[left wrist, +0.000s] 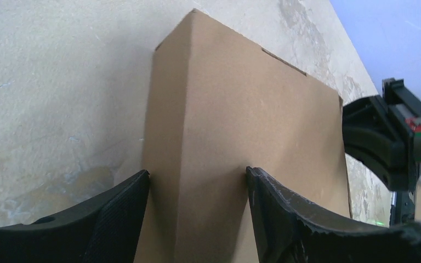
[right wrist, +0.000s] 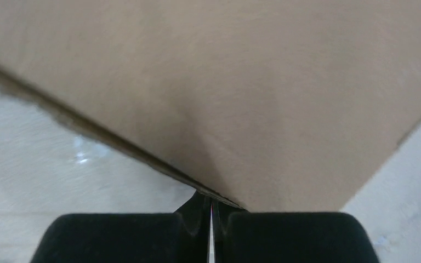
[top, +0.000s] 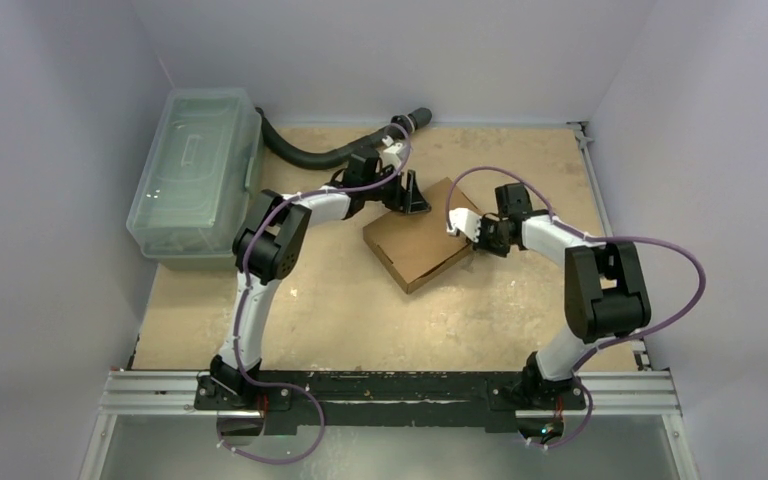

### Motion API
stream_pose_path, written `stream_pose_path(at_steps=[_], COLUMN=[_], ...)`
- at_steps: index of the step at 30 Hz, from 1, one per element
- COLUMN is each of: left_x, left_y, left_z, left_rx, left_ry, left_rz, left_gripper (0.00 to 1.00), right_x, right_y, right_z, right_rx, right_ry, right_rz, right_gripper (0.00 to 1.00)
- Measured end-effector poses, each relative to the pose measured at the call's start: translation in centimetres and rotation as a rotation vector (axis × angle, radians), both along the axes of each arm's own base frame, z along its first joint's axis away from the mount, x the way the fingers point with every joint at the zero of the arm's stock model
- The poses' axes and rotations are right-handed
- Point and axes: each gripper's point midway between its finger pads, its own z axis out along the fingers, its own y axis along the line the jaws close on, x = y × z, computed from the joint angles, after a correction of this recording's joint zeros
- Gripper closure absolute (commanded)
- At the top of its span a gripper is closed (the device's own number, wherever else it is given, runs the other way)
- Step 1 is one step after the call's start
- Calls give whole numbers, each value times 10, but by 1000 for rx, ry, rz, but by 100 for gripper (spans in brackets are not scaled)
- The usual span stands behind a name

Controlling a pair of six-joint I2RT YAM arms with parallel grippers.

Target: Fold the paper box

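Note:
The paper box (top: 420, 240) lies closed and flat on the table, a shallow brown cardboard box turned at an angle. My left gripper (top: 408, 200) stands open at its far corner. In the left wrist view the box (left wrist: 235, 109) runs away from the left gripper (left wrist: 196, 175), whose one fingertip sits at the side wall and the other on the lid. My right gripper (top: 457, 230) is shut at the box's right edge. In the right wrist view the shut right gripper (right wrist: 210, 205) touches the edge of the box (right wrist: 252, 82), with nothing between the fingers.
A clear plastic lidded bin (top: 195, 175) stands at the far left against the wall. A black hose (top: 310, 150) curves along the back behind the left arm. Purple walls close in three sides, and a metal rail (top: 390, 385) runs along the near edge.

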Motion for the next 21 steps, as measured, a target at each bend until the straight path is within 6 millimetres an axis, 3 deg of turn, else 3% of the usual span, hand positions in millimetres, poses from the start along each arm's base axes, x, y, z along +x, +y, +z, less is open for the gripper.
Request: stream_pose_path(at_steps=[3,7,10,13,16,21], left_x=[4,2,-3,-7,-10,-11], left_y=[4,4,0,-3,-5,-5], left_z=[0,0,0,1,0,1], left_rx=[1,0,0,2,2,0], left_ry=[-2,3,12,21,27,29], left_rz=[9,3,-13,-26,-34,-40], left_gripper=[37,37,37,37,37,37], right_x=[18,4,-12,-13,-11,-7], right_y=[-1,-9,-29,-58,-75,-65], right_z=[6,16,29,39,35,12], right_rx=[18,-4,-10,-24,-32,2], right_ry=[-48,-19,-6,-32,-10,58], right_rz=[-56,81,136,105,82,105], right_gripper=[100,100,100,100,100,100])
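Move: The paper box's right corner, where the near-right and far-right edges meet, is about 3 cm ahead and 3 cm right of the right hand's shut fingertips, which are at the near-right lid edge, at about the same height. The middle of the lid is some 12 cm left and 2 cm ahead, the near corner about 17 cm left and 11 cm back. From the left hand, astride the far-left edge, the right corner lies roughly 16 cm right and 8 cm back, slightly lower. The box's near-right lid edge gets a last short forward nudge of some 2 cm from the shut right fingertips; they then draw back and rise about 4 cm, swing some 7 cm right past the right corner, and sink again beside it. The box's far-left edge stays between the left hand's open fingers, one on the lid, one outside the wall, as that hand eases back about 1 cm. ##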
